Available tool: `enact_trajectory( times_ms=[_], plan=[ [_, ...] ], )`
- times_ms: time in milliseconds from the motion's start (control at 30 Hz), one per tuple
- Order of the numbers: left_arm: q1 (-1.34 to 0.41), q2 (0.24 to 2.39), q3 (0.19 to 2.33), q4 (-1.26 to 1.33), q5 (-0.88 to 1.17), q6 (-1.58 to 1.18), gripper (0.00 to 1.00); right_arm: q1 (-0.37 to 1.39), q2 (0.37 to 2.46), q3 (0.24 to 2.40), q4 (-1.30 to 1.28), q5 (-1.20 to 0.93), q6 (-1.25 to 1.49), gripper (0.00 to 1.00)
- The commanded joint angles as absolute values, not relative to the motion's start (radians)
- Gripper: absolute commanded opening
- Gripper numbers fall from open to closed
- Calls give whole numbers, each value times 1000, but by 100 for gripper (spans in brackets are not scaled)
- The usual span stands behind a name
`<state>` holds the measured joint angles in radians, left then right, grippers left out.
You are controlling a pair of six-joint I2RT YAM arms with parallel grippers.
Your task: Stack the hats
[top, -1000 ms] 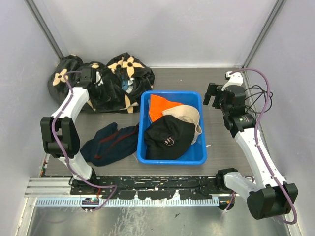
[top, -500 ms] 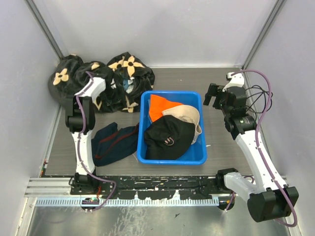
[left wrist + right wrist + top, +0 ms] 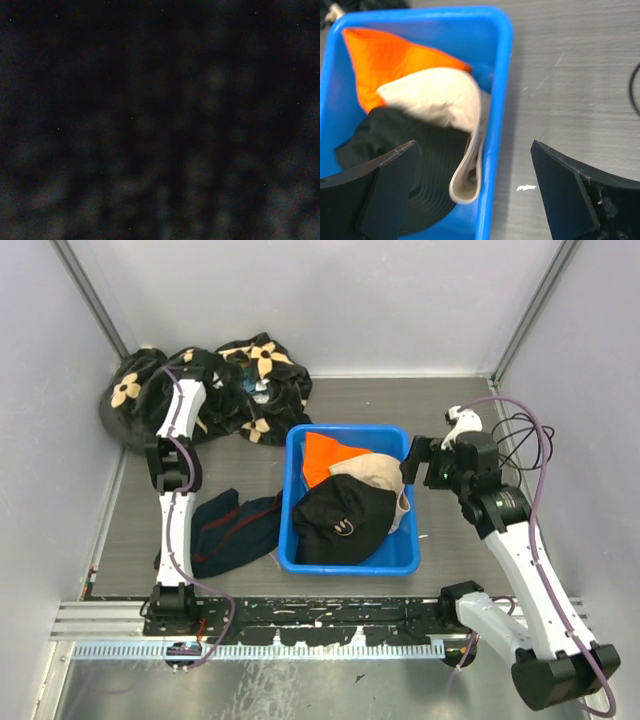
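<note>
Three hats lie in a blue bin (image 3: 350, 565): an orange hat (image 3: 320, 455) at the back, a beige hat (image 3: 375, 475) on the right and a black hat (image 3: 345, 520) in front. The right wrist view shows the orange hat (image 3: 385, 65), the beige hat (image 3: 430, 100) and the black hat (image 3: 385, 130). My right gripper (image 3: 425, 462) (image 3: 474, 145) is open and hovers above the bin's right wall (image 3: 502, 75), holding nothing. My left arm (image 3: 180, 415) stretches into the flowered black cloth (image 3: 240, 390). Its gripper is buried there and the left wrist view is dark.
A dark navy garment with red stripes (image 3: 225, 530) lies left of the bin. The black cloth fills the back left corner against the walls. A small white scrap (image 3: 525, 188) lies on the grey table right of the bin.
My left arm has straightened and pushed its gripper deep into the black cloth, which has shifted back. My right gripper has come nearer and lower, over the bin's right wall.
</note>
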<state>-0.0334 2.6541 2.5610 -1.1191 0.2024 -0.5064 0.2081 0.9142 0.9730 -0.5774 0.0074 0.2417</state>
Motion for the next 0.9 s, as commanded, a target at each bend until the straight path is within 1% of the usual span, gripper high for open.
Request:
enact_trajectory(
  times_ms=[0, 33, 167, 300, 467, 567, 667, 700, 733, 867],
  plan=[
    [75, 2698, 2607, -764, 215, -549, 99, 282, 834, 1037, -765, -78, 296, 100],
    [75, 2660, 2567, -717, 238, -557, 100, 301, 826, 1034, -788, -99, 310, 100],
    [66, 2442, 2333, -527, 332, -605, 100, 381, 816, 1029, -860, -197, 368, 100],
    [42, 2226, 2160, -461, 372, -614, 98, 501, 835, 973, -898, -277, 402, 100],
    [29, 2000, 1883, -306, 501, -676, 98, 663, 848, 929, -894, -292, 455, 100],
    [20, 1863, 1706, -128, 625, -700, 98, 705, 857, 934, -903, -357, 471, 100],
    [12, 1689, 1498, 73, 650, -741, 98, 758, 864, 961, -953, -416, 467, 100],
    [13, 1648, 1457, 93, 645, -746, 98, 774, 868, 971, -977, -439, 465, 100],
    [12, 1616, 1437, 59, 624, -734, 98, 793, 869, 979, -998, -460, 468, 100],
    [10, 1552, 1447, -167, 615, -631, 98, 890, 877, 1001, -1071, -495, 491, 100]
  ],
)
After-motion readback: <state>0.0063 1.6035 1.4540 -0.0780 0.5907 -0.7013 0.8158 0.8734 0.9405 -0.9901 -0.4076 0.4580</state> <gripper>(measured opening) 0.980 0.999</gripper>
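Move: Below and left of the right hand, which hangs over the blue box's right rim, the black hat's middle lies about 16 cm left, 6 cm back and 17 cm down. From that hand the beige hat is roughly 9 cm left and 4 cm ahead, the orange hat 19 cm left and 10 cm ahead, both some 17 cm down. The left hand is sunk in the patterned blanket's middle, with the black hat about 32 cm back and 27 cm right, nearly level. Sweeping back about 20 cm and left some 13 cm, the right hand passes from the box's right rim to just short of its near rim, sinking a little, turning counter-clockwise about 45 degrees and tipping down, fingers wide open. The open left hand nudges forward, then pulls free of the blanket and climbs steeply, easing back late as the wrist tips up. ##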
